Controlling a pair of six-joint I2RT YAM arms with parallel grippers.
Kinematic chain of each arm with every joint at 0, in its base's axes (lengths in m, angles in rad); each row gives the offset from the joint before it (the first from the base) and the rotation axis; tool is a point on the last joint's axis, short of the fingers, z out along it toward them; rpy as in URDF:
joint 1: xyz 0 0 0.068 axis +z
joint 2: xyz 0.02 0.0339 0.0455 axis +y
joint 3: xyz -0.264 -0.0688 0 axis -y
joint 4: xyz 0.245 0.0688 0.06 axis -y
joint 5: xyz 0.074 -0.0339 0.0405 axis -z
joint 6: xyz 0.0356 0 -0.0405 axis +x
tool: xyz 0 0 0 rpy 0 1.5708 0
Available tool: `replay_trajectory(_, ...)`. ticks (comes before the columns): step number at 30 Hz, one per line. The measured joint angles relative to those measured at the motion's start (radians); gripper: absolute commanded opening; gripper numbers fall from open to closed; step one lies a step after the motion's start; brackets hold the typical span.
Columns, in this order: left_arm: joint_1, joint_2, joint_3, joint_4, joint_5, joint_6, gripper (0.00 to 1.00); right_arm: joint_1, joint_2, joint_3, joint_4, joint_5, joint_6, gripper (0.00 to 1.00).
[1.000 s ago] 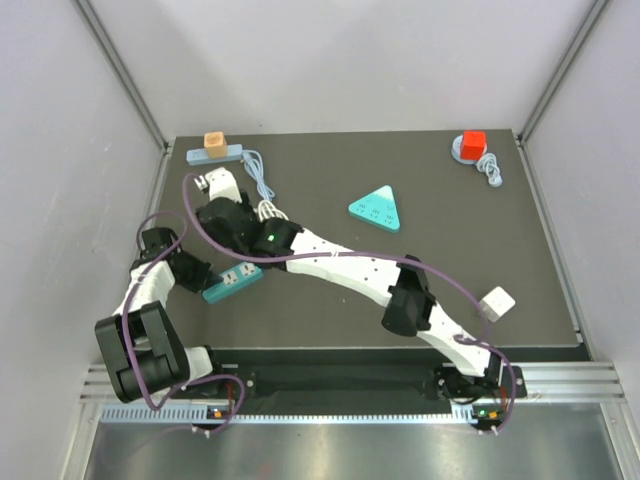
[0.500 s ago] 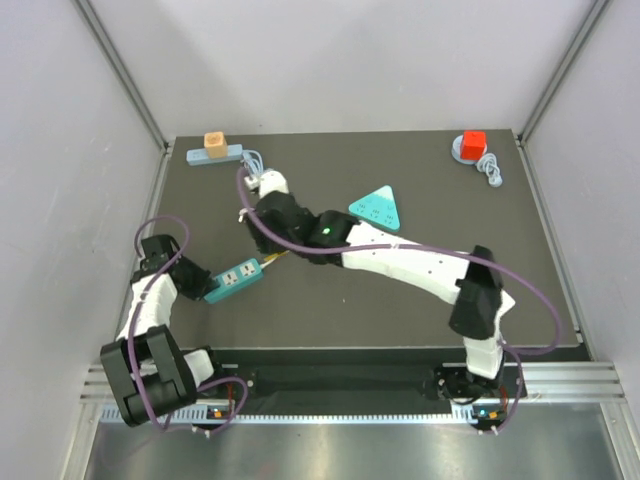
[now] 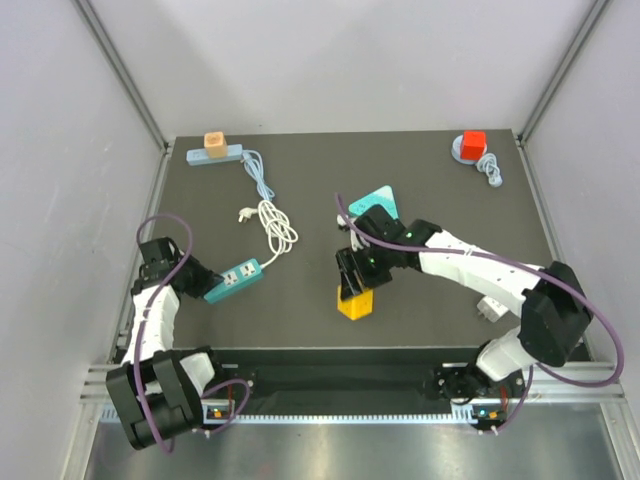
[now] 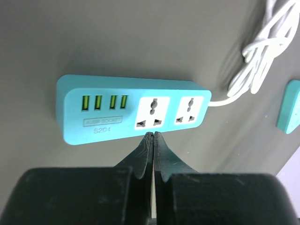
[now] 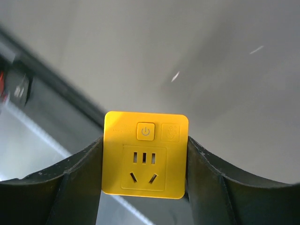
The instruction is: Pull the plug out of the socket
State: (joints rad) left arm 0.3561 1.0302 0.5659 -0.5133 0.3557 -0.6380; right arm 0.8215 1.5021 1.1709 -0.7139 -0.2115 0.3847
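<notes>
The yellow square plug [image 3: 356, 303] sits between the fingers of my right gripper [image 3: 355, 292], near the table's front edge and well apart from the socket. In the right wrist view the plug [image 5: 146, 154] shows its power button and pin holes, with a finger [image 5: 84, 168] pressed to each side. The teal socket strip [image 3: 233, 279] lies at the front left with both outlets bare. My left gripper [image 4: 153, 135] is shut with nothing in it, its tips at the long side of the strip [image 4: 131, 115].
The strip's white cord [image 3: 272, 222] lies coiled behind it. A blue strip [image 3: 228, 154] with an orange plug [image 3: 214, 143] is at the back left. A teal triangle [image 3: 378, 200], a red plug [image 3: 473, 142] on a grey base, and a white adapter [image 3: 489, 310] lie to the right.
My right arm has swung from the teal strip rightward and toward the front edge, carrying the yellow plug. The left gripper stays shut at the strip.
</notes>
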Motion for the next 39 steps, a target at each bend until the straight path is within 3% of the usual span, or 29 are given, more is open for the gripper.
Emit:
replay_trajectory(8,-0.005,0.000,-0.004,0.025,0.052,0.014,0.00,-0.016,0.005,-0.150,0.036,-0.301,-0.018,0.00)
replay_trajectory(21,-0.013,0.000,-0.006,0.036,0.076,0.014,0.00,-0.020,0.173,-0.177,0.192,-0.449,-0.016,0.00)
replay_trajectory(35,-0.019,0.000,-0.008,0.042,0.080,0.015,0.00,-0.020,0.245,-0.177,0.274,-0.557,-0.052,0.13)
replay_trajectory(39,-0.022,0.000,-0.009,0.043,0.083,0.017,0.00,-0.022,0.252,-0.176,0.276,-0.568,-0.064,0.27)
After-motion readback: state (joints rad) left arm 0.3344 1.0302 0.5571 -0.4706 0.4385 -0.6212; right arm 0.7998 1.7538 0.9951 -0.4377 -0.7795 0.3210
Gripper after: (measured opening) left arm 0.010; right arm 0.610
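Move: Some 7 cm back, 4 cm left and 11 cm below the right hand, which already holds the yellow plug, is a bare spot on the table, with the near table edge about 5 cm back of that spot. The teal strip socket lies roughly 31 cm left of the right hand, level with it fore and aft; the triangular socket is 21 cm ahead and 6 cm right. From the left hand the spot is about 30 cm right, 12 cm back and 7 cm down. Drawing back quickly by about 6 cm towards the near table edge while starting down, the right hand then sinks with the yellow plug, some 7 cm down in all, easing 3–4 cm left. Its wrist tilts about 25 degrees so the fingertips swing back towards the base, and turns slightly counter-clockwise; the fingers keep their grip. The shut left hand drifts under 2 cm, mostly right, near the strip socket. ##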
